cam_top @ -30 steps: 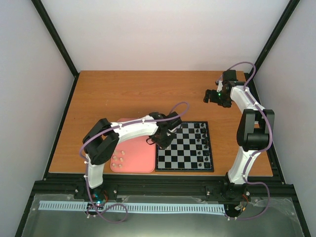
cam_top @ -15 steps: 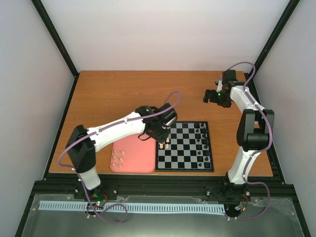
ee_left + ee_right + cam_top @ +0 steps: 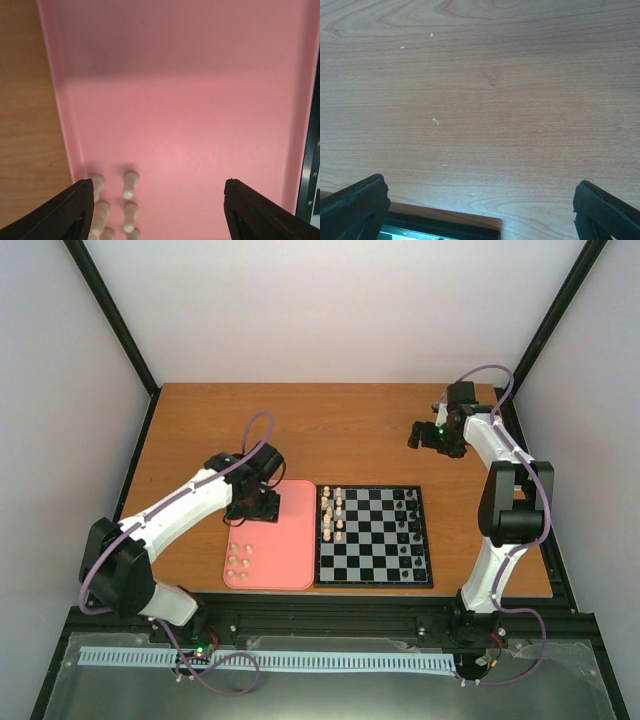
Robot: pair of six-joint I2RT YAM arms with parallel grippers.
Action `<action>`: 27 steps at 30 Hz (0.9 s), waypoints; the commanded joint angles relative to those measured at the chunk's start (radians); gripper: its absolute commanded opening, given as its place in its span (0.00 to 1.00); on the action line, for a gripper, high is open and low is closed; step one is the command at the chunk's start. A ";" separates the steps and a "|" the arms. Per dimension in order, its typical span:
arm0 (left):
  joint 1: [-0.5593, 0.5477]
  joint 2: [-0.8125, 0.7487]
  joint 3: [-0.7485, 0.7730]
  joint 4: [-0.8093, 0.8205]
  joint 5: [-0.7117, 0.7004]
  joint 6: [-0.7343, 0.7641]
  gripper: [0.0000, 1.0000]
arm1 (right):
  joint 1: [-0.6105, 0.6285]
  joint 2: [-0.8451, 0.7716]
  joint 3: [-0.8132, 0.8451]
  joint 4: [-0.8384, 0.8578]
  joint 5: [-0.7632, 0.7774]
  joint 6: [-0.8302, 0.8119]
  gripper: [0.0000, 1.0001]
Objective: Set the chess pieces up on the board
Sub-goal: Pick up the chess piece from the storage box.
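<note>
Several cream-white chess pieces [image 3: 240, 559] lie in the near-left corner of the pink tray [image 3: 290, 550]. More white pieces [image 3: 334, 512] stand in the two left columns of the board [image 3: 375, 552]. My left gripper [image 3: 256, 506] hovers open over the tray's far-left part, with nothing between its fingers. In the left wrist view the tray pieces [image 3: 130, 185] lie just inside the left finger [image 3: 75, 212], and the left gripper [image 3: 159, 212] spans bare pink tray [image 3: 190, 100]. My right gripper [image 3: 424, 436] hangs open over bare table beyond the board's far-right corner; the right gripper [image 3: 480, 212] is empty.
Small black figures [image 3: 405, 526] stand in the board's two right columns. The board's black border [image 3: 311, 190] shows at the right edge of the left wrist view. The board's black border also shows at the bottom of the right wrist view.
My left arm has swung left from the board's left columns to above the tray, and its jaws have opened wider. The right arm has barely moved.
</note>
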 commanded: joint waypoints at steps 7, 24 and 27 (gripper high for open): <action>-0.001 -0.036 -0.192 0.061 0.068 -0.125 0.71 | 0.010 -0.024 -0.009 0.012 -0.002 -0.008 1.00; 0.009 0.025 -0.281 0.136 0.087 -0.113 0.56 | 0.013 -0.018 -0.019 0.018 -0.003 -0.007 1.00; 0.013 0.038 -0.285 0.141 0.083 -0.116 0.51 | 0.014 -0.017 -0.017 0.016 -0.001 -0.009 1.00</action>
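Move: The nearest free chess piece, farthest out in the storage box's inner column, is about 8 cm back, 3 cm left and 10 cm below the left hand. Its outer-column neighbour stands level with it, some 4 cm farther left, and the next inner piece about 3 cm behind it. From the right hand it lies roughly 44 cm left, 28 cm back and 9 cm down. The left hand sinks about 8 cm and draws back 5 towards the inner chess piece, fingers partly closing. ##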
